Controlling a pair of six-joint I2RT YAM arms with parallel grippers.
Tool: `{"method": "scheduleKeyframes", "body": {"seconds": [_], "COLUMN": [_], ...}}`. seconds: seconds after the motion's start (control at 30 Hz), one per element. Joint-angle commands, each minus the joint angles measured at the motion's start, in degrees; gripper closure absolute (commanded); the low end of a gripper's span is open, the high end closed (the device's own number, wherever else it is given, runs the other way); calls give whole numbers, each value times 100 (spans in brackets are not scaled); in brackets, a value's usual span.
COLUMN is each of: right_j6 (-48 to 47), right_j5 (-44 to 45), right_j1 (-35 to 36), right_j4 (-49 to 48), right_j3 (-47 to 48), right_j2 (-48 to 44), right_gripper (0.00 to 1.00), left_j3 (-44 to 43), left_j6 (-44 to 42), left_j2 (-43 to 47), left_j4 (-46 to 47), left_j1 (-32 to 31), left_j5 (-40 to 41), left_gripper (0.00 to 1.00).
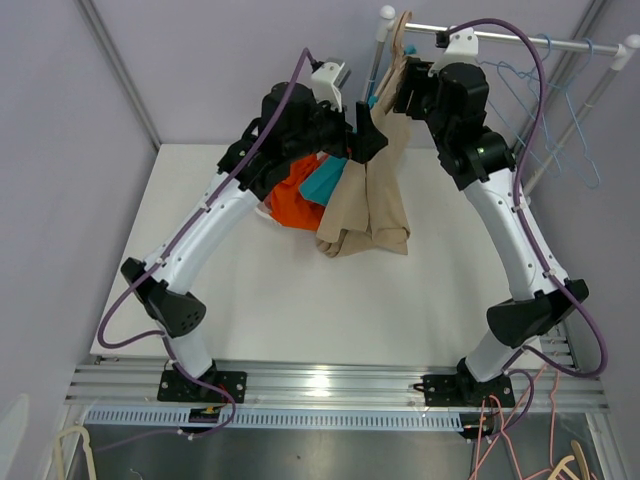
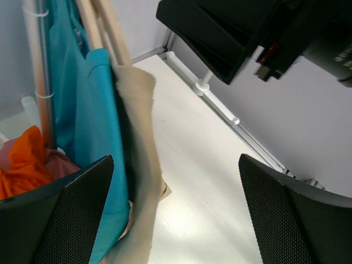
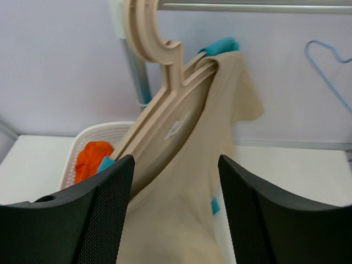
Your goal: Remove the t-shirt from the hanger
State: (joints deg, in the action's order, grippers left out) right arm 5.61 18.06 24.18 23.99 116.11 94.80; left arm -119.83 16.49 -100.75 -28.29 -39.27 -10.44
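A beige t-shirt (image 1: 372, 205) hangs on a beige hanger (image 1: 401, 40) hooked on the rail (image 1: 520, 40); its hem rests bunched on the table. In the right wrist view the shirt (image 3: 187, 220) drapes from the hanger (image 3: 165, 115), with one shoulder on the hanger's far arm. My right gripper (image 3: 176, 214) is open, its jaws either side of the shirt's neckline, close to it. My left gripper (image 2: 176, 214) is open and empty, at the shirt's left edge, beside a teal garment (image 2: 82, 126).
A white basket (image 3: 82, 143) holds orange (image 1: 295, 195) and dark pink clothes behind the left arm. Thin blue wire hangers (image 1: 570, 110) hang on the rail at the right. The rack's upright pole (image 1: 380, 50) stands beside the hanger.
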Motion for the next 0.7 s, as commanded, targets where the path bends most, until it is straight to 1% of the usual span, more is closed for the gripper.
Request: {"method": "scheduleKeyframes", "body": {"seconds": [0.0, 0.07, 0.1, 0.13, 0.2, 0.23, 0.27, 0.33, 0.37, 0.47, 0.57, 0.67], "right_j6": [388, 651, 739, 905, 1082, 1161, 1258, 1329, 1373, 1399, 1399, 1373], "right_j5": [-783, -1128, -1460, -1646, -1945, -2104, -2166, -2315, -2325, -2255, -2132, -2053], "right_j1": [-37, -63, -72, -80, -124, -142, -151, -151, -151, -125, -98, -72], "right_j4": [464, 746, 1000, 1116, 1379, 1459, 1520, 1705, 1767, 2101, 2276, 2417], "right_j3": [428, 813, 938, 1070, 1422, 1510, 1598, 1765, 1818, 2020, 2029, 2012], "right_j2": [117, 301, 354, 415, 565, 609, 635, 706, 732, 812, 812, 855], "right_gripper": [33, 33, 33, 33, 32, 32, 32, 32, 33, 33, 33, 33], "left_j3": [-208, 11, 125, 457, 653, 837, 891, 1179, 1408, 2005, 2524, 2552], "left_j6": [47, 39, 21, 30, 82, 291, 406, 766, 855, 1224, 1462, 1489], "left_j2": [-6, 186, 292, 397, 749, 845, 933, 1250, 1364, 1760, 2094, 2182], "left_j4": [-115, -54, 138, 218, 420, 439, 474, 779, 886, 1360, 1695, 1678], "left_j1": [15, 24, 24, 33, 147, 234, 496, 779, 1032, 1499, 1781, 1861], "left_j5": [313, 437, 481, 629, 692, 562, 369, 8, -185, -528, -696, -705], "left_gripper": [0, 0, 0, 1, 1, 1, 0, 0, 1, 0, 0, 1]}}
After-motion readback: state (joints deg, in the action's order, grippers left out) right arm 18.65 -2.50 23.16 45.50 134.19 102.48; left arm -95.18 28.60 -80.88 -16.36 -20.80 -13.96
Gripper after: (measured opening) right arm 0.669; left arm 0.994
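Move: The beige t-shirt's near shoulder, on its wooden hanger, lies about 3 cm ahead of the right hand, 6 cm left and slightly lower; the teal t-shirt hangs some 3 cm left of that shoulder. The hanger hook is about 10 cm ahead, 2 cm left and 8 cm above the right hand. From the left hand the beige shoulder is some 12 cm ahead, 2 cm right and near its height, the basket 13 cm ahead, 14 cm left and far below. In front of the beige shirt's near shoulder the right hand slides about 5 cm left, then eases some 3 cm back, swinging counter-clockwise and tipping down with its left side rising, so the still part-open fingers face that shoulder. The left hand, wide open, clears out some 15 cm left, away from the shirts and towards the basket, dipping before it rises and turning counter-clockwise as its left side drops. ##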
